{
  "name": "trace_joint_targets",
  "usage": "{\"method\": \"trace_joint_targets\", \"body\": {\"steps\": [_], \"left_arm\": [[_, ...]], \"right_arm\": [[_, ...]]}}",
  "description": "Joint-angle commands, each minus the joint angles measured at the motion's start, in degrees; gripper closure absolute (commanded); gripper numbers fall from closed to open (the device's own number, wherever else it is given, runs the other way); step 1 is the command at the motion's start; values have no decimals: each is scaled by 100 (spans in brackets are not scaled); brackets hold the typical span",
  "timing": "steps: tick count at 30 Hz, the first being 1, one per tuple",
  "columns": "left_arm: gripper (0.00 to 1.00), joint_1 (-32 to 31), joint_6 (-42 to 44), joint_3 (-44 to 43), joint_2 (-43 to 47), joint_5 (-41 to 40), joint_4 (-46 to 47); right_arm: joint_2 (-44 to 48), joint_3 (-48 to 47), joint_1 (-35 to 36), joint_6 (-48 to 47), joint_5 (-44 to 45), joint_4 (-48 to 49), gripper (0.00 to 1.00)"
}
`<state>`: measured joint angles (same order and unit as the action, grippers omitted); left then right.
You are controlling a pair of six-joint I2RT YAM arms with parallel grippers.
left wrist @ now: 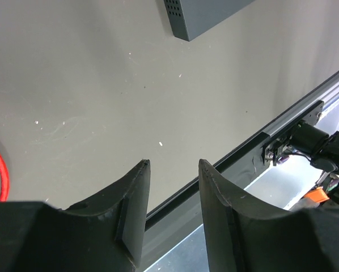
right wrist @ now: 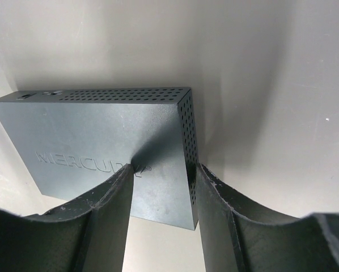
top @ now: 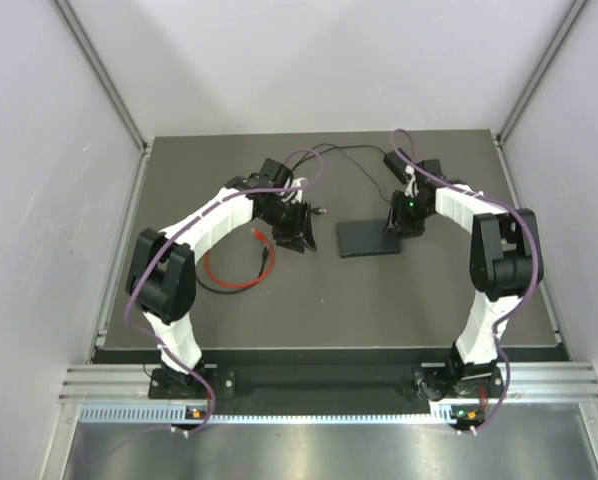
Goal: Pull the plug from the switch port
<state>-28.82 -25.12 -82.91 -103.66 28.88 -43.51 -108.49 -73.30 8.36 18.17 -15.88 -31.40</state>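
Observation:
The switch (top: 367, 238) is a flat black box lying mid-table; no cable shows in it, and I cannot make out its port. My right gripper (top: 397, 228) stands on its right end. In the right wrist view the switch (right wrist: 101, 141) fills the left half. The right gripper (right wrist: 164, 169) straddles its near corner, one fingertip (right wrist: 124, 173) on the top face and the other beside the perforated side. A red cable (top: 241, 275) lies curled to the left, its plug end (top: 262, 237) loose on the table. My left gripper (top: 301, 240) hovers beside it, and the left wrist view shows this gripper (left wrist: 174, 164) open and empty.
A thin black cord (top: 349, 150) runs along the back of the table towards a small black brick (top: 394, 160) behind the right arm. White walls enclose three sides. An aluminium rail (top: 329, 385) carries both bases at the near edge. The red cable (left wrist: 2, 170) shows at the left wrist view's edge.

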Motion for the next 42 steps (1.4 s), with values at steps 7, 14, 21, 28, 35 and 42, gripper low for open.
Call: {"method": "trace_joint_targets", "body": {"steps": [7, 14, 21, 28, 35, 42], "left_arm": [[55, 34, 148, -49, 302, 20, 105], [46, 34, 271, 21, 372, -49, 97], [1, 87, 482, 599, 829, -391, 97], [1, 131, 43, 1470, 1541, -656, 465], [1, 201, -887, 1928, 1980, -499, 791], [1, 192, -2091, 3260, 2534, 55, 2061]], "right_arm": [[618, 19, 131, 64, 875, -417, 48], [1495, -71, 131, -244, 1465, -1140, 7], [2621, 1227, 175, 388, 947, -1000, 0], [3895, 2267, 307, 846, 656, -587, 0], [4397, 2794, 307, 933, 305, -604, 0], [5916, 4311, 315, 1776, -91, 168, 0]]}}
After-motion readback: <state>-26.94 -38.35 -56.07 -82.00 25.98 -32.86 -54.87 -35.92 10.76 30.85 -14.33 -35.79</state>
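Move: The switch box lies flat at my right hand: its middle is about 6 cm to the left, level fore and aft, about 1 cm below, with my fingers still straddling its right end. The power adapter is some 18 cm ahead and 3 cm right; the loose black plug is about 6 cm ahead and 18 cm left. From my left hand the box is about 9 cm ahead, 11 cm right and 10 cm below, and the red cable some 17 cm left, 1 cm ahead and 11 cm below. I open my right fingers from half to wide while easing back and a little right off the box's end, rise clear of it, then draw back towards my base, about 17 cm in all. My left hand, holding nothing, also opens wide and withdraws about 6 cm back and 5 cm left, turning slightly counter-clockwise. ##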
